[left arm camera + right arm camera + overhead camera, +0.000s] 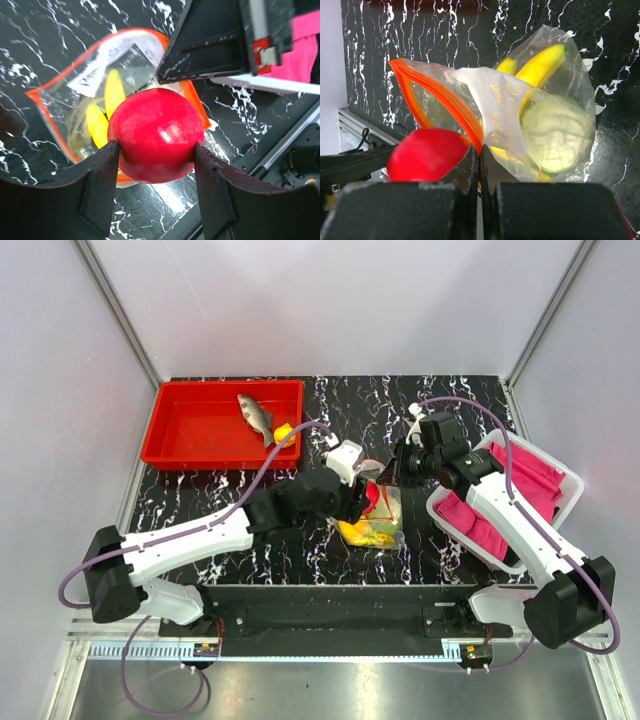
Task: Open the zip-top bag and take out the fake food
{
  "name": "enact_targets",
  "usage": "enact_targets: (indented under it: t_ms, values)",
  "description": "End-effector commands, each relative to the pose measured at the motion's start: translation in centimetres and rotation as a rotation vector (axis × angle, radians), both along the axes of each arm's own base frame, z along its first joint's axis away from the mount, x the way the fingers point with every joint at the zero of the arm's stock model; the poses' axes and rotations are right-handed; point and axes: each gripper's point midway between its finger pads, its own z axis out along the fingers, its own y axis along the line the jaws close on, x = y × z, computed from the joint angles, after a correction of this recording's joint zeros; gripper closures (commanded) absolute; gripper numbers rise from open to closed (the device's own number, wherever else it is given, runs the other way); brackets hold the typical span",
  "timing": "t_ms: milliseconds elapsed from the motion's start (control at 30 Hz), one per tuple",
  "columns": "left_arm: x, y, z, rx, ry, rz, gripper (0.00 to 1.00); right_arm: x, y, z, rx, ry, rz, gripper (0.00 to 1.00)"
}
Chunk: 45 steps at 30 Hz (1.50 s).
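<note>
The clear zip-top bag point(378, 520) with an orange-red zip strip lies open in the middle of the table. In the left wrist view its mouth point(65, 90) gapes; yellow bananas point(114, 92) lie inside. In the right wrist view the bag point(555, 135) holds bananas point(540, 65) and a green piece point(555, 135). My left gripper point(156, 155) is shut on the red round fruit point(156, 135), just above the bag's mouth. My right gripper point(480, 160) is shut on the bag's zip strip point(445, 100). The red fruit point(425, 155) shows to its left. A grey fish point(255, 417) and a small yellow fruit point(285, 434) lie in the red tray point(190, 430).
A white bin of pink cloth point(530, 490) stands at the right, close to my right arm. The red tray is at the back left. Grey walls close in the marbled black table point(200, 500) on three sides.
</note>
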Motion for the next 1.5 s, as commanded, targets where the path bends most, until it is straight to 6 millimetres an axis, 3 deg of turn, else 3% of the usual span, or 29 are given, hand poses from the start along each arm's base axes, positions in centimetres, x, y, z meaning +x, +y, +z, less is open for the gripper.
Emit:
enact_targets:
  t_ms: [0,133,200,300,400,433,500,533,600,633,700,733,800,833,900,933,1000,1100,1167,1200,1233,1300,1367,1400,1433,1467]
  values:
    - [0.8,1.5,3.5,-0.051,-0.075,0.030,1.00,0.4,-0.6,0.6,-0.027,-0.043,-0.014,1.00]
    - [1.6,3.4,4.7,-0.079,-0.092,0.066,1.00,0.5,-0.8,0.6,-0.036,-0.046,-0.018,1.00]
    - [1.7,4.6,6.2,-0.114,-0.115,0.079,1.00,0.6,-0.9,0.4,-0.047,-0.045,-0.022,1.00]
    - [3.3,7.4,8.0,-0.154,-0.144,0.149,1.00,0.6,-1.2,-0.1,-0.064,-0.036,-0.022,1.00]
    - [6.2,11.2,8.6,-0.152,-0.134,0.280,1.00,0.5,-1.1,-0.1,-0.060,-0.032,-0.016,1.00]
    - [8.0,13.4,8.5,-0.151,-0.124,0.363,1.00,0.5,-1.1,0.1,-0.056,-0.037,-0.016,1.00]
    - [9.8,15.2,8.4,-0.168,-0.120,0.427,1.00,0.5,-1.1,0.0,-0.059,-0.034,-0.016,1.00]
    - [11.7,17.2,8.4,-0.190,-0.120,0.505,1.00,0.6,-1.0,0.1,-0.057,-0.036,-0.015,1.00]
    - [13.6,18.7,8.2,-0.210,-0.122,0.561,1.00,0.7,-0.9,0.2,-0.053,-0.036,-0.012,1.00]
    - [15.6,20.3,8.1,-0.234,-0.137,0.621,1.00,0.7,-0.8,0.4,-0.048,-0.037,-0.010,1.00]
    - [17.7,21.3,7.8,-0.265,-0.124,0.647,1.00,0.8,-0.7,0.6,-0.045,-0.041,-0.007,1.00]
    - [19.9,22.4,6.8,-0.272,-0.109,0.687,1.00,0.7,-0.7,0.7,-0.044,-0.045,-0.003,1.00]
    - [22.4,22.8,7.4,-0.279,-0.128,0.706,1.00,0.7,-0.6,1.0,-0.037,-0.046,-0.002,1.00]
    - [24.5,23.3,5.0,-0.253,-0.088,0.732,1.00,0.6,-0.5,1.1,-0.030,-0.046,0.003,1.00]
    - [27.0,23.0,5.6,-0.280,-0.075,0.727,1.00,0.4,-0.4,1.2,-0.023,-0.042,0.007,1.00]
    - [28.8,23.3,2.9,-0.258,-0.023,0.746,1.00,0.4,-0.3,1.3,-0.015,-0.041,0.009,1.00]
    - [31.4,23.1,1.2,-0.281,0.012,0.757,1.00,0.3,-0.3,1.1,-0.016,-0.036,0.010,1.00]
    - [34.0,22.2,-1.5,-0.333,0.058,0.728,1.00,0.3,-0.3,0.9,-0.020,-0.033,0.011,1.00]
    - [35.5,22.0,-1.3,-0.345,0.056,0.733,1.00,0.3,-0.2,0.9,-0.015,-0.028,0.014,1.00]
    - [36.0,22.0,-3.6,-0.317,0.097,0.746,1.00,0.3,-0.2,0.9,-0.014,-0.026,0.015,1.00]
    - [36.9,21.9,-2.8,-0.328,0.082,0.745,1.00,0.2,-0.1,0.9,-0.011,-0.024,0.016,1.00]
    - [37.6,21.4,-4.5,-0.310,0.103,0.728,1.00,0.3,-0.1,1.1,-0.008,-0.028,0.015,1.00]
    - [38.4,20.9,-4.5,-0.315,0.098,0.702,0.88,0.2,0.0,1.3,-0.002,-0.030,0.021,1.00]
    - [38.3,21.0,-6.1,-0.287,0.142,0.709,0.80,0.2,0.0,1.3,-0.003,-0.031,0.022,1.00]
    - [38.3,20.9,-6.5,-0.281,0.153,0.705,0.64,0.2,0.0,1.3,-0.002,-0.028,0.020,1.00]
    - [38.2,21.0,-7.1,-0.269,0.161,0.709,0.56,0.2,0.0,1.3,-0.002,-0.028,0.020,1.00]
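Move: The red fruit is already out of the bag, held in the left hand. The red tray's middle lies some 34 cm ahead and 38 cm left of that hand, 16 cm below; in the tray's right part are the yellow fruit, about 29 cm ahead and 21 cm left, and the fish, 34 cm ahead and 30 cm left. The bag's middle is roughly 6 cm ahead, 1 cm right and 14 cm below. From the right hand, the tray is about 28 cm ahead and 45 cm left. The red fruit, still gripped in the left fingers, is carried up about 7 cm and left away from the bag, then swept forward and left to the tray while the hand turns some 45 degrees counter-clockwise. It finishes forward and down, sinking about 16 cm over the tray's far right corner. The right hand keeps pinching the bag's rim, almost still. ##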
